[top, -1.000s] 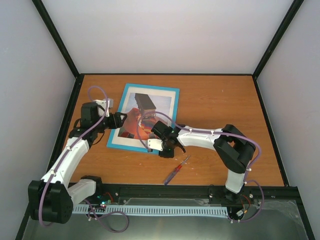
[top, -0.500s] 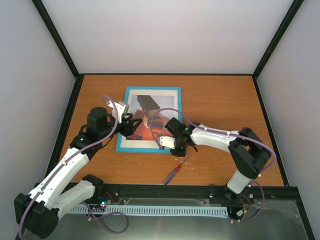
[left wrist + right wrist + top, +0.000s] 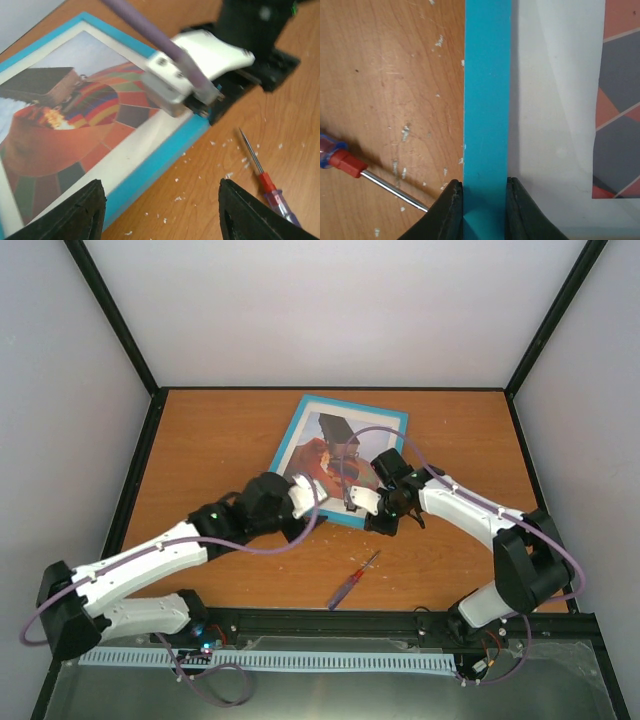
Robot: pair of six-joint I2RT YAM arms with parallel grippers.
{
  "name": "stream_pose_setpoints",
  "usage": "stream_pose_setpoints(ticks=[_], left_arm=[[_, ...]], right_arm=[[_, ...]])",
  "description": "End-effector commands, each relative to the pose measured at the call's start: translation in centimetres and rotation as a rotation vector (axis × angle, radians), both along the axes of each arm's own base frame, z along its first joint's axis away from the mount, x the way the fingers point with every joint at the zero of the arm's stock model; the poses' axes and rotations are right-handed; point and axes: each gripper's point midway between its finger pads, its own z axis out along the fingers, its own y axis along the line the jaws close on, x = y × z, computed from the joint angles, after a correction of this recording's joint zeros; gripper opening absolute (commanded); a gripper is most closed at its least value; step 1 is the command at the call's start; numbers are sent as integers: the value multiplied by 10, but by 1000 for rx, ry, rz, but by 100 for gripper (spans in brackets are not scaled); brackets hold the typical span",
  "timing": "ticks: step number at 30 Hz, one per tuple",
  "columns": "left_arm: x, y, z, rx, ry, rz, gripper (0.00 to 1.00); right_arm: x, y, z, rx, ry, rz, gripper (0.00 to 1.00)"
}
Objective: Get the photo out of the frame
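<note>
The light-blue frame lies face up and turned at an angle at the middle back of the table. Behind its front shows the photo of an orange chequered hot-air balloon. My right gripper is shut on the frame's blue bar at the near right corner, one finger on each side. The photo and its white border lie to the right of that bar. My left gripper is open above the table just off the frame's near edge, holding nothing.
A red-and-clear-handled screwdriver lies on the wood in front of the frame, close to both grippers. Small white chips are scattered on the table around it. Black rails edge the table on all sides.
The frame has swung and slid to the right and back with my right gripper, which closed on its edge. My left arm has swept right, to the frame's near edge.
</note>
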Motion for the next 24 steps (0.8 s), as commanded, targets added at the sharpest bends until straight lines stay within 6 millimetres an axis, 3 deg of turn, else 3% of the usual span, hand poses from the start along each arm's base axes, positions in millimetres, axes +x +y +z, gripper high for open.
stream_pose_setpoints(ticks=[1,6,11,14,24], left_arm=[[-8,-15,-12,193,-209,-80,62],[-10,-38,-15,240,-351,-155,62],[-16,-54,-39,348,-428,-261,60],[-18,-55,-56,403,-444,-307,59],[-8,-48,-62,486,-625,-282,62]], right_arm=[[-9,14,31,118,3,37,3],[-22,19,39,156,72,44,3],[-32,25,52,204,141,43,3],[-33,27,58,212,155,37,3],[-43,29,70,248,196,27,3]])
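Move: The frame's near edge, beside the right gripper, lies about 4 cm right, 2 cm ahead and 14 cm below the left hand. The right hand already pinches that edge near its right end, with the photo's middle some 15 cm ahead, 7 cm left and 4 cm below. The screwdriver is roughly 9 cm back, 4 cm left and 7 cm below the right hand. The open left hand sinks some 8 cm towards the near edge; the right, still pinching, lifts it backward. ##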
